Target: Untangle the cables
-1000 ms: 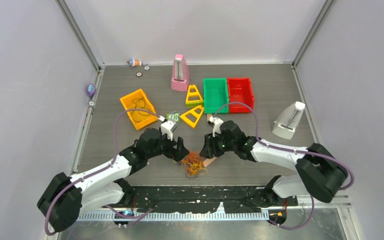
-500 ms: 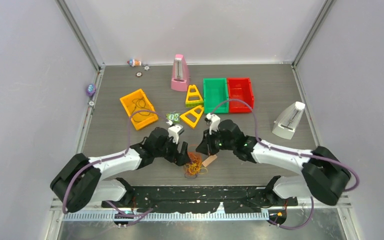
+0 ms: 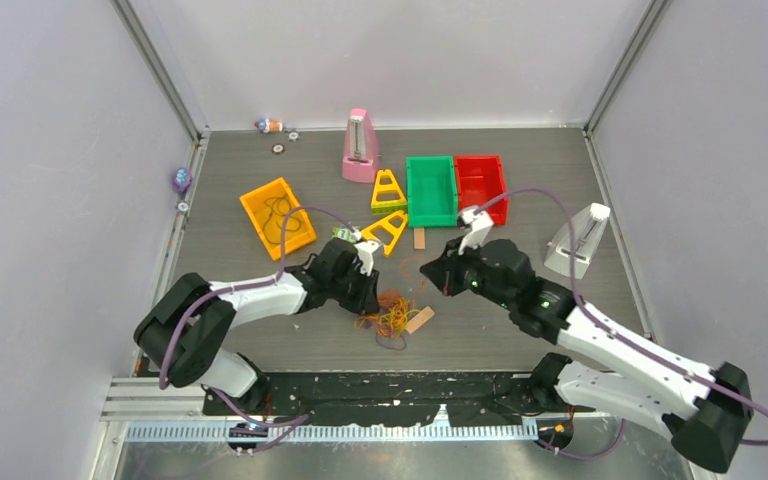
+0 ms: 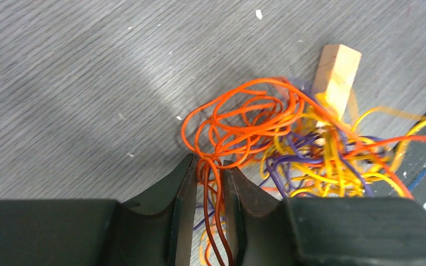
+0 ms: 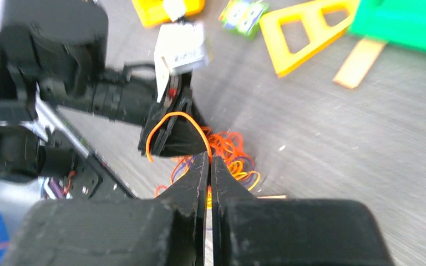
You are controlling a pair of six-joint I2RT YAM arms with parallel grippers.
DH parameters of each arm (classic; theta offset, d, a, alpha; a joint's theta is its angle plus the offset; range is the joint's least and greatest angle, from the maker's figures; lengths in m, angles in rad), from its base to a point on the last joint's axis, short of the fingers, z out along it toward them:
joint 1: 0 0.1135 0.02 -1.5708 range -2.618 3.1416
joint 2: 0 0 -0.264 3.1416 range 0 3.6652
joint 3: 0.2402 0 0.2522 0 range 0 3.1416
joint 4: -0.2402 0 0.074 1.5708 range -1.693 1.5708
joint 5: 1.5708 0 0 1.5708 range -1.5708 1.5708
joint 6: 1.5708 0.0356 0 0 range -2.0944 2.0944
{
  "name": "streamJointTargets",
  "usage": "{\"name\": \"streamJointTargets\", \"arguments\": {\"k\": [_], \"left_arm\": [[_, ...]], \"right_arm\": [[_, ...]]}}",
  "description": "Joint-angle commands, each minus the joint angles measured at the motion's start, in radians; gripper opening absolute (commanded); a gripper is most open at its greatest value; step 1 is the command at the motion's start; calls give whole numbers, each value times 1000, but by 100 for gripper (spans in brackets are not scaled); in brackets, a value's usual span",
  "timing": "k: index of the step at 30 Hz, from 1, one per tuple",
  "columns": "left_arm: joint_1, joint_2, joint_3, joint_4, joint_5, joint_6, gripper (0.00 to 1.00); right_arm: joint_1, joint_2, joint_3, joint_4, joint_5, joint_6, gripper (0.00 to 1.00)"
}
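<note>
The cables [image 3: 390, 318] lie as one tangle of orange, yellow and purple cords on the grey table between the two arms. In the left wrist view the cables [image 4: 288, 144] spread out right of my left gripper [image 4: 209, 163], whose jaws have closed to a narrow gap on a few orange strands at the tangle's left edge. The left gripper [image 3: 373, 297] sits low at the pile. My right gripper [image 3: 428, 270] is raised, up and right of the pile. In the right wrist view the right gripper [image 5: 209, 155] is shut, and a thin orange strand [image 5: 173, 114] arcs out of its tips.
A small wooden block [image 3: 420, 320] lies against the tangle's right side, and a wooden stick [image 3: 419, 238] lies farther back. Behind stand a yellow bin [image 3: 277, 217], green bin [image 3: 431, 190], red bin [image 3: 481, 185], two yellow triangles [image 3: 388, 230], a pink metronome [image 3: 360, 147] and a white one [image 3: 580, 240].
The left jaws have closed from wide open onto orange strands. The right gripper shut at the pile, then rose and moved toward the back of the table, away from the tangle. The pile has spread a little.
</note>
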Motion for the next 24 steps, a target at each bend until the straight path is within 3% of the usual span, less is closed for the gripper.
{"name": "streamJointTargets", "arguments": {"k": [1, 5, 10, 15, 22, 24], "left_arm": [[-1, -38, -9, -86, -124, 6, 22], [0, -71, -17, -108, -202, -1, 0], [2, -176, -66, -108, -360, -32, 0], [37, -339, -154, -79, -490, -95, 0], [68, -538, -242, -80, -709, -183, 0], [67, -592, -269, -71, -733, -192, 0]], "right_arm": [[2, -147, 124, -130, 255, -28, 5], [1, -244, 217, -255, 436, -59, 5], [1, -286, 353, -438, 647, -95, 5], [-1, -306, 420, -591, 981, -58, 5], [-9, -312, 463, -792, 1257, 57, 5], [-12, -304, 489, -840, 1262, 71, 5]]}}
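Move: The left gripper is low at the near-left edge of the cable tangle, orange strands between its not yet shut fingers; the tangle's middle lies about 4 cm right and 1 cm back. The wooden block is some 10 cm right and 2 cm back, the yellow tray about 20 cm left and 21 cm ahead. For the right gripper, holding an orange cable end, the tangle is 11 cm left, 1 cm back and 17 cm below; the white metronome stands roughly 29 cm right, 13 cm ahead, 13 cm lower. Keep the right gripper shut on its orange cable and sweep it right about 24 cm, away from the tangle towards the white metronome, climbing early and levelling off while turning clockwise. Shut the left gripper on the orange strand, then draw it left some 12 cm, slightly forward and up, turning about 35 degrees counter-clockwise. ##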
